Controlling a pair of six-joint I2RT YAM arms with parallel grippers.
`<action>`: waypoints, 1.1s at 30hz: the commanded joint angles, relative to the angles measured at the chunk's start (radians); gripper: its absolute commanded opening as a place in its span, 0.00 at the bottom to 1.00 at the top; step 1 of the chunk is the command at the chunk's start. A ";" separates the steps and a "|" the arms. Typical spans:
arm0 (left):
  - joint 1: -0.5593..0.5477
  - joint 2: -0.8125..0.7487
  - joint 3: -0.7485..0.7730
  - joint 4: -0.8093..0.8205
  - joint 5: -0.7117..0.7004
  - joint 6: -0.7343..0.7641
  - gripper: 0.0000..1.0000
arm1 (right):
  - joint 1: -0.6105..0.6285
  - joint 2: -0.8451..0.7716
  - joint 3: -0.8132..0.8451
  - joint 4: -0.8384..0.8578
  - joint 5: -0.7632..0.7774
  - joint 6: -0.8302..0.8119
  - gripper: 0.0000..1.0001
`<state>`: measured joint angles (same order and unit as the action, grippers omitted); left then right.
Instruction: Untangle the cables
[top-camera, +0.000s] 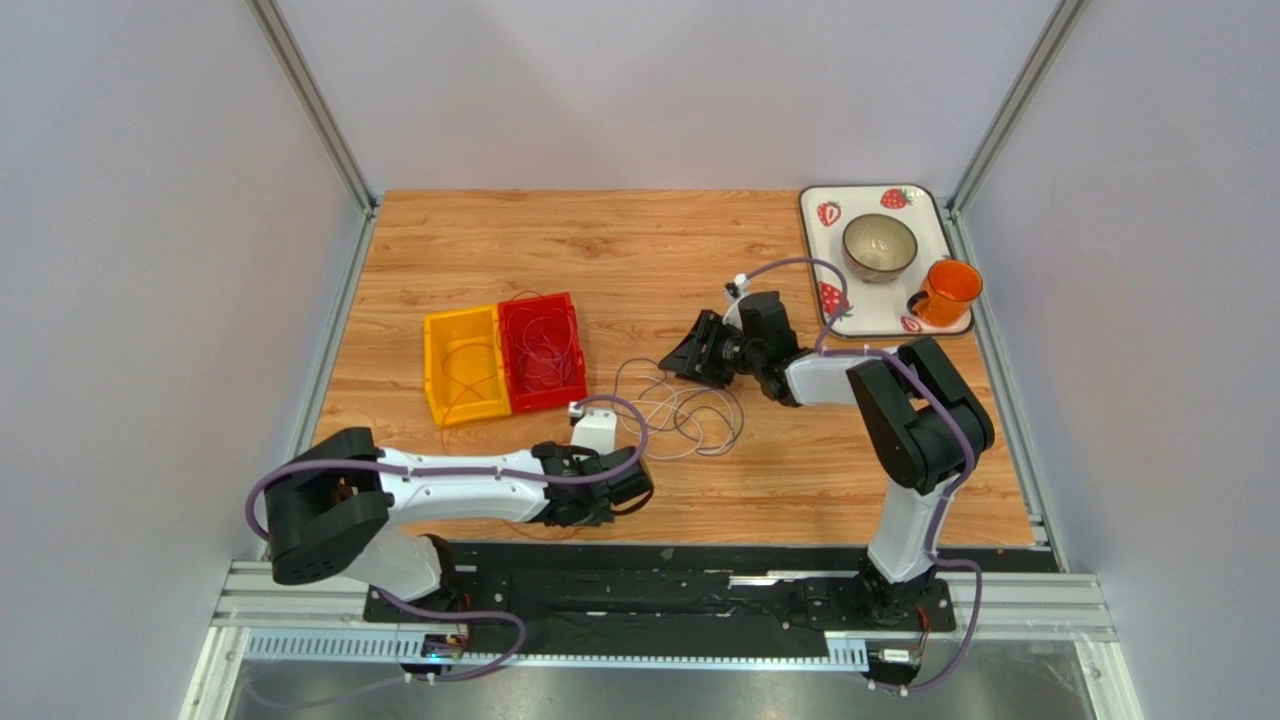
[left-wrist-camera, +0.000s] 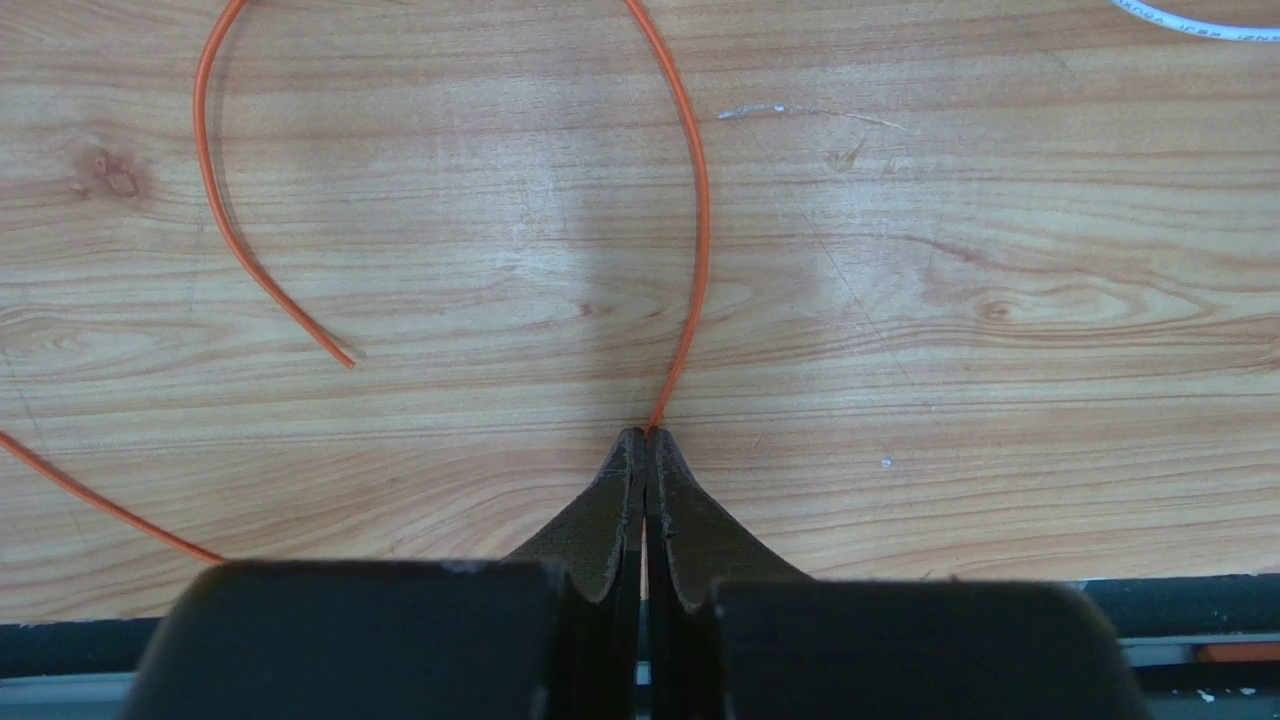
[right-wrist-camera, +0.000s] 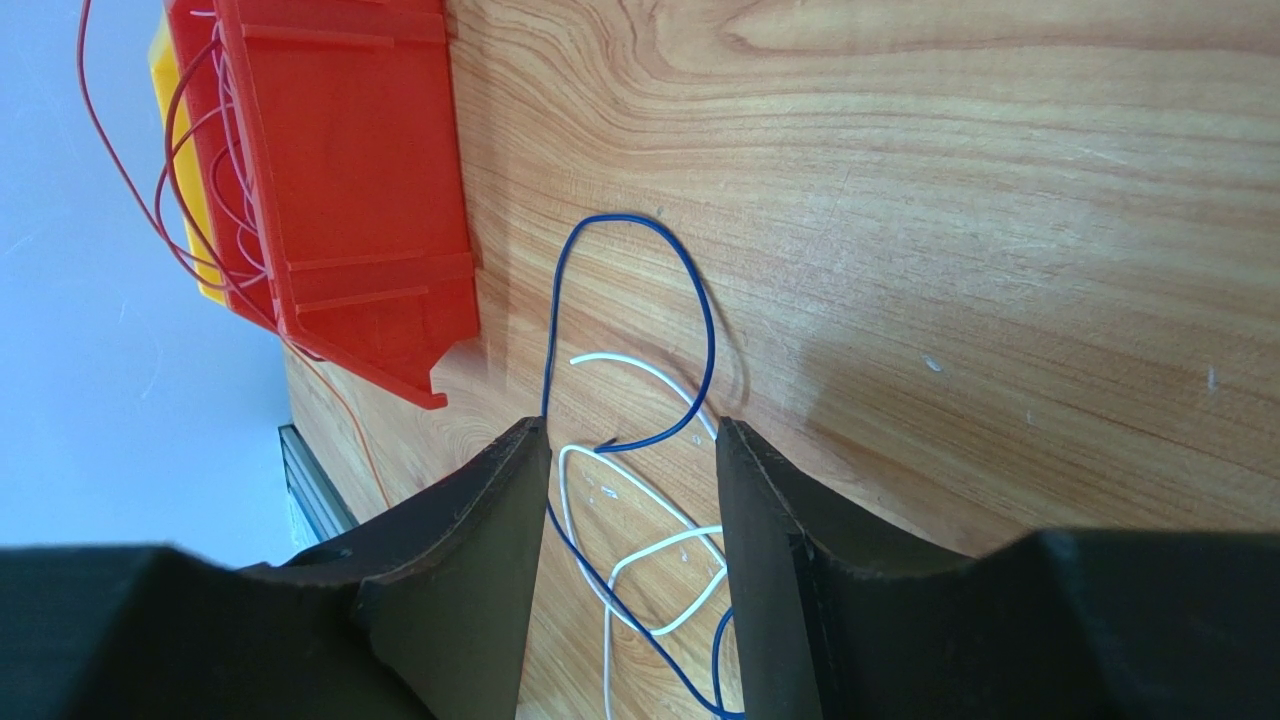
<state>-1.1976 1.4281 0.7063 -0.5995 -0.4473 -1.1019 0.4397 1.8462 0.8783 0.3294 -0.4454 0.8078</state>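
Note:
Thin cables lie in loose tangled loops on the wooden table between the two arms. My left gripper is low over the table near its front edge and is shut on an orange cable, which curves away from the fingertips. That gripper sits at the near side of the tangle. At the tangle's far side my right gripper is open. A blue cable and a white cable lie on the wood between its fingers, and neither finger touches them.
A red bin and a yellow bin stand left of the tangle, and the red one holds coiled red wires. At the back right a strawberry-print tray carries a bowl and an orange cup.

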 joint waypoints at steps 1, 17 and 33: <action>-0.005 0.051 -0.053 0.033 0.044 -0.046 0.00 | -0.002 0.013 0.034 0.013 -0.010 0.004 0.48; 0.061 -0.216 0.248 -0.329 -0.162 0.131 0.00 | -0.002 0.010 0.031 0.014 -0.009 0.004 0.48; 0.239 -0.074 0.148 -0.043 -0.037 0.202 0.40 | -0.004 0.010 0.031 0.016 -0.015 0.005 0.48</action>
<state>-0.9985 1.3182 0.8303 -0.6384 -0.4480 -0.8879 0.4397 1.8462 0.8783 0.3294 -0.4477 0.8085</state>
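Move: The orange cable is already at the left hand's shut fingertips, about 1 cm below the hand point; its arch centres some 5 cm ahead and 2 cm left, its loose end 1 cm ahead and 5 cm left. From the left hand, the white and blue cables lie about 14 cm ahead and 10 cm right, the red box 23 cm ahead and 7 cm left. From the right hand, the orange cable at those fingertips is roughly 22 cm back, 9 cm left and 4 cm below. Up and forward goes the left hand after a short stay at the table, climbing about 12 cm with its fingers still shut and tipping up slightly. At the top the fingers open to over a third, free of the orange cable; then the hand sinks about 5 cm, still easing forward and partly tipping back down, over the cable's arch towards the red box. ##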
